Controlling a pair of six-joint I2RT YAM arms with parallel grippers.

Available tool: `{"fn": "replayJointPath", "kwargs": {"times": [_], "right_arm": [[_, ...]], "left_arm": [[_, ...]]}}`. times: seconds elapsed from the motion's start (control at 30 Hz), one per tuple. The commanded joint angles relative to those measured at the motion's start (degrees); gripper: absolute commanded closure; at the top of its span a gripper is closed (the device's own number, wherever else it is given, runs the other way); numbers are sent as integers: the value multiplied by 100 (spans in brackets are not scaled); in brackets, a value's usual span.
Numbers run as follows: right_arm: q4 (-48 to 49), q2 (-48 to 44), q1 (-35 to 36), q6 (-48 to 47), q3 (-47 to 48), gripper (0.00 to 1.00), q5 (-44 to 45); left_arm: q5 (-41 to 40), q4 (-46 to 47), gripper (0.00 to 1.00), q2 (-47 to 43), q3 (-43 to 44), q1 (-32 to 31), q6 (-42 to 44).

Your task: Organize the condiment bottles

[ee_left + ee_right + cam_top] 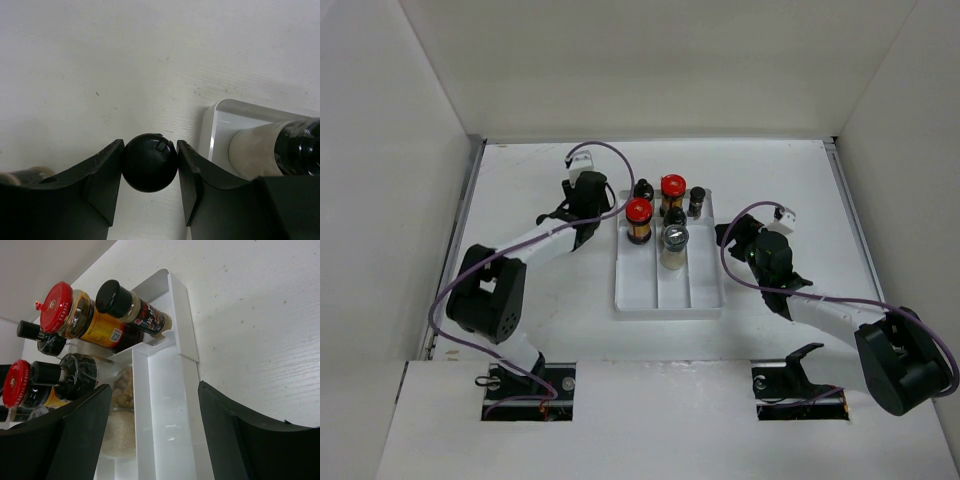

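My left gripper (pixel 587 228) stands left of the white tray (pixel 670 295). In the left wrist view it (pixel 150 165) is shut on the round black cap of a small bottle (pixel 150 162) above bare table. In the tray's far end stand two brown red-lidded bottles (pixel 638 212) (pixel 672 186), black-capped bottles (pixel 643 188) (pixel 697 196) and a clear silvery-lidded jar (pixel 676 240). My right gripper (pixel 730 238) is open and empty at the tray's right side. In its wrist view (pixel 155 405) it faces the tray wall (pixel 170 390), with a red-lidded bottle (pixel 80 315) and a black-capped bottle (pixel 135 310) beyond.
The tray's near half shows bare white compartments. A tray corner (pixel 220 117) and a pale jar with a dark top (pixel 260 150) lie right of my left fingers. White walls enclose the table on the left, the right and the far side.
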Motion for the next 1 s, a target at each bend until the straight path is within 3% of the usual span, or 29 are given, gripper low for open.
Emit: {"fn": "replayJointPath", "kwargs": {"times": [0.0,0.27,0.53,0.97], "right_arm": [[354,-31,43,-15,167,23,-50],[354,-39,43,-15,167,23,-50],[345,-48,43,-15,167,23,-41],[336,-83,43,-33,158,23,-24]], "left_arm": [[-268,9,69,-1049,-143,-196,100],[-330,-843,69,-2026,-433,-1118,3],[-348,-1328,68,-2097,-583,-2024,-348],[-260,-45,68,-1404,-943,-2455,-550]]}}
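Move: The left hand already grips the small bottle by its black cap; the free floor it goes to in the tray's left lane is about 13 cm back, 12 cm right and 7 cm below. The red-lid jar lies about 7 cm back and 11 right, the clear-lid jar 12 back and 18 right, the beige bottle level and 11 right. From the right hand the free floor is some 3 cm back and 20 left. The left hand lifts the held bottle about 10 cm, swings it back and right, then lowers it towards the left lane. ##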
